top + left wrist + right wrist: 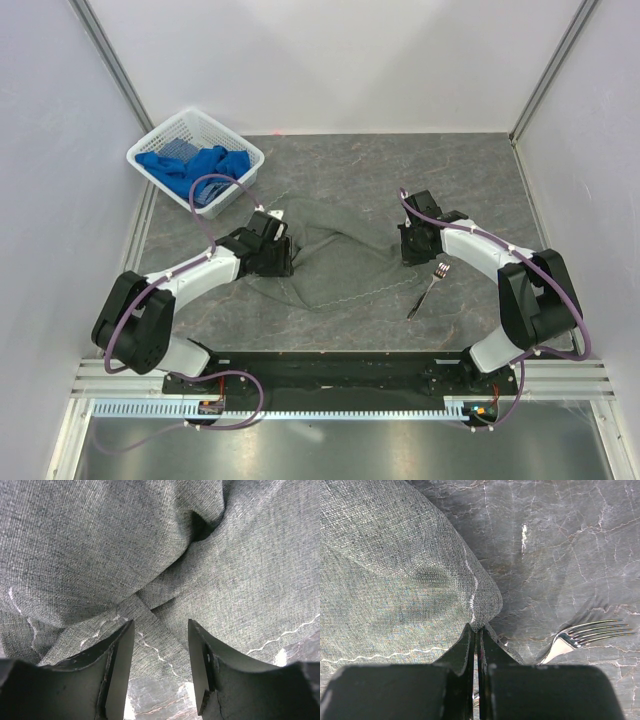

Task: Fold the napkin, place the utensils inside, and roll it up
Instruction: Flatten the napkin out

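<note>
The dark grey napkin (335, 262) lies bunched and creased in the middle of the table, stretched between my two grippers. My left gripper (283, 250) sits at its left end. In the left wrist view this gripper (161, 630) stands open, the napkin (150, 555) with its pale stitched hem lying below the gap between the fingers. My right gripper (408, 245) is at the napkin's right end. In the right wrist view it (477, 630) is shut on a corner of the napkin (395, 580). The silver fork (428, 288) lies on the table just right of that gripper, and its tines (590, 630) show in the right wrist view.
A white basket (160, 131) holding bright blue cloths (195, 165) stands at the back left, close behind my left arm. White walls close off the table on the left, the back and the right.
</note>
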You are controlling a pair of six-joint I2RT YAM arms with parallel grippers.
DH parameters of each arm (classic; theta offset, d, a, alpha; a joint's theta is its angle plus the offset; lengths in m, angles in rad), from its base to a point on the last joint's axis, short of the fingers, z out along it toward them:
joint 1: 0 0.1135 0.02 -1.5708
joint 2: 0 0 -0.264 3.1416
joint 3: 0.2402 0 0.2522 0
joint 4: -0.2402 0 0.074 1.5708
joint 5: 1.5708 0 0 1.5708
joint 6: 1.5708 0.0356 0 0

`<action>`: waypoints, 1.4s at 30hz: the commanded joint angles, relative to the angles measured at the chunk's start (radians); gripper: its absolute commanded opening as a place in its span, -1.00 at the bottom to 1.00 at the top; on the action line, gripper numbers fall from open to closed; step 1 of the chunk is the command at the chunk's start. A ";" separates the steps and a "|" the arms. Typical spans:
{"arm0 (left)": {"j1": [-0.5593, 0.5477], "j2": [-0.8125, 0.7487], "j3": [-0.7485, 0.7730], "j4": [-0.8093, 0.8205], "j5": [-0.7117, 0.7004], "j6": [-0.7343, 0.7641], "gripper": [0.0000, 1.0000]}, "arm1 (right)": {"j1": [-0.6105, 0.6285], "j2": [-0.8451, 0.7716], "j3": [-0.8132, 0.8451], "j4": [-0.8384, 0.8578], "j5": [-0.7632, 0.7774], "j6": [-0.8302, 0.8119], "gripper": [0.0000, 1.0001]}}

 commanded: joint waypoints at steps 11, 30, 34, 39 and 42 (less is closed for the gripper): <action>-0.002 0.040 -0.023 -0.007 -0.015 -0.032 0.01 | -0.002 -0.016 -0.006 0.018 -0.012 0.006 -0.99; 0.002 -0.155 -0.033 -0.017 -0.081 -0.054 -0.96 | -0.002 -0.046 0.040 0.004 0.001 0.004 -0.99; 0.035 -0.280 -0.011 -0.007 -0.171 -0.040 -0.96 | -0.002 -0.036 0.096 -0.016 0.035 -0.002 -0.95; 0.170 -0.331 -0.013 0.014 -0.135 0.017 -0.96 | -0.002 -0.022 0.121 -0.019 0.035 0.004 -0.95; 0.185 -0.357 -0.017 0.023 -0.136 0.004 -0.96 | -0.002 -0.029 0.120 -0.031 0.025 0.015 -0.96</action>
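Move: The left hand is open just above the napkin; the stretch of near hem it will close on lies about 2 cm back, 1 cm left and 3 cm down, with the napkin's loose near corner some 6 cm back and 5 cm right of the hand, 3 cm below. The white basket's middle is roughly 22 cm ahead and 16 cm left. The right hand already holds a corner; from it that same hem stretch is about 21 cm left and 3 cm back, the fork's middle 6 cm back and 3 cm right, both some 3 cm lower. The left hand eases about 2 cm back and 2 cm down with a touch of left onto the near hem, closes from half open to shut and pinches the cloth, then swings up about 10 cm while going forward and left by some 5 cm each, its fingers tipping up and outward roughly 20 degrees. The right hand keeps its pinch on the corner, nearly still until the left one lifts, and then itself rises about 3 cm and goes forward 2.5 cm. ##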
